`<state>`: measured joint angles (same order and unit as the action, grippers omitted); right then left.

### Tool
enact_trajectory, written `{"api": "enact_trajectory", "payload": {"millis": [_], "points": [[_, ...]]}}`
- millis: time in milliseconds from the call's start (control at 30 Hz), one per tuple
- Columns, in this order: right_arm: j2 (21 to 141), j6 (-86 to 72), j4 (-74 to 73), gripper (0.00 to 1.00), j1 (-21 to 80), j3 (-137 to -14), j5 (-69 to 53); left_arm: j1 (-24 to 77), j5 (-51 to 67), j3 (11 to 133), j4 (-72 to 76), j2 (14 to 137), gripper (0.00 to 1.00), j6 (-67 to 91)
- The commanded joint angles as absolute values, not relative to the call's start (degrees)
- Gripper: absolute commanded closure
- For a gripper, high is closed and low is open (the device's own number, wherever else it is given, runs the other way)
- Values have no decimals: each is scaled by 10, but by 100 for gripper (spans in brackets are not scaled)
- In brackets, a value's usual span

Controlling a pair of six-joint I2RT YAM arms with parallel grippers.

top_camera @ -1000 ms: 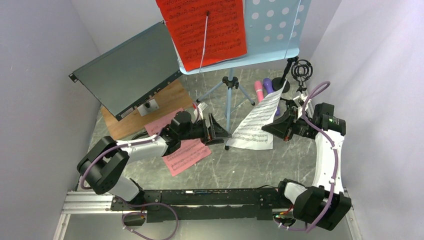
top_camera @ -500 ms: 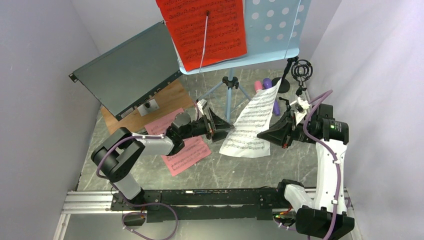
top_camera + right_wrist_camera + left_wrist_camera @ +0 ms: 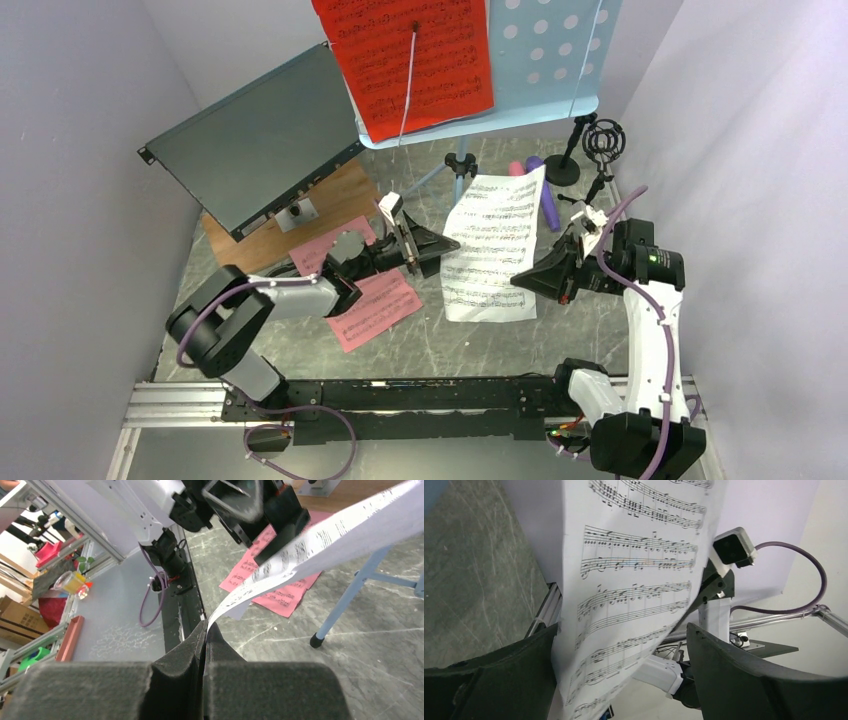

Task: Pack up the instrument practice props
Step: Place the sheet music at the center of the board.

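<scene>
A white sheet-music page point(image 3: 493, 245) hangs in the air in the middle of the scene. My right gripper point(image 3: 517, 281) is shut on its lower right edge; in the right wrist view the page point(image 3: 320, 545) runs out from the pinched fingertips point(image 3: 205, 630). My left gripper point(image 3: 446, 244) stands open, and the page's left edge point(image 3: 634, 595) passes between its fingers point(image 3: 744, 675) without visible contact. A red page point(image 3: 415, 60) rests on the light-blue music rack point(image 3: 545, 60). Pink pages point(image 3: 375, 305) lie on the floor. Pink point(image 3: 516, 168) and purple point(image 3: 549, 205) microphones lie behind the white page, near two black mic supports point(image 3: 603, 140).
A large dark metal box point(image 3: 255, 140) leans at the back left over a wooden board point(image 3: 335, 195). The rack's blue tripod legs point(image 3: 345, 605) stand under the page. Grey walls close in on both sides, and the arms' rail point(image 3: 400, 395) runs along the near edge.
The right gripper has carried the white page left and toward me, turning it flatter. The left gripper has rolled and come up to the page's left edge, which now sits between its open fingers.
</scene>
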<state>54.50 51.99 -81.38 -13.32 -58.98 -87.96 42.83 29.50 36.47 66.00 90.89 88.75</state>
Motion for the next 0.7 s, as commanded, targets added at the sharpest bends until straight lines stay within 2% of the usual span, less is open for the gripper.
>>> {"api": "enact_trajectory", "payload": {"millis": [0, 67, 133, 200, 267, 367, 533, 567, 600, 667], "points": [[532, 521, -762, 100, -131, -574, -868, 424, 268, 363, 611, 829, 11, 831], [530, 505, -740, 100, -131, -564, -862, 424, 263, 367, 553, 807, 14, 805], [527, 493, -724, 100, -131, -554, -858, 423, 261, 375, 511, 791, 21, 781], [526, 475, -703, 100, -131, -546, -855, 424, 260, 379, 483, 781, 32, 763], [526, 464, -688, 100, -131, -540, -854, 424, 260, 383, 460, 774, 48, 750], [527, 444, -661, 100, -131, -531, -854, 424, 262, 391, 419, 766, 59, 725], [531, 426, -628, 98, -130, -515, -853, 424, 257, 407, 338, 742, 96, 674], [533, 427, -624, 93, -130, -514, -853, 424, 254, 411, 305, 735, 100, 662], [535, 429, -622, 84, -130, -513, -853, 423, 251, 414, 281, 727, 100, 649], [544, 451, -628, 58, -130, -513, -853, 424, 244, 418, 228, 709, 100, 624]]}}
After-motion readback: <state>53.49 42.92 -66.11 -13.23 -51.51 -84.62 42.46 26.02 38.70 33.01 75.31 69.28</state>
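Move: The white sheet's left edge already stands between my open left fingers; its middle is about 9 cm to their right, level in height. From my left hand the pink sheet on the table lies some 19 cm left, 3 cm ahead and 20 cm down, the stand's near foot about 3 cm right, 1 cm ahead and 20 cm down. My right hand pinches the right edge, with the sheet's middle about 6 cm ahead, 5 cm left. I shut my left fingers on the sheet's left edge, lifting that hand about 2.5 cm and drifting 2 cm left, then sinking some 3.5 cm as they close and tip down about 15 degrees. Meanwhile my right hand lowers its edge about 3.5 cm, easing 2 cm forward, and only at the end starts to open and loosen its pinch. ##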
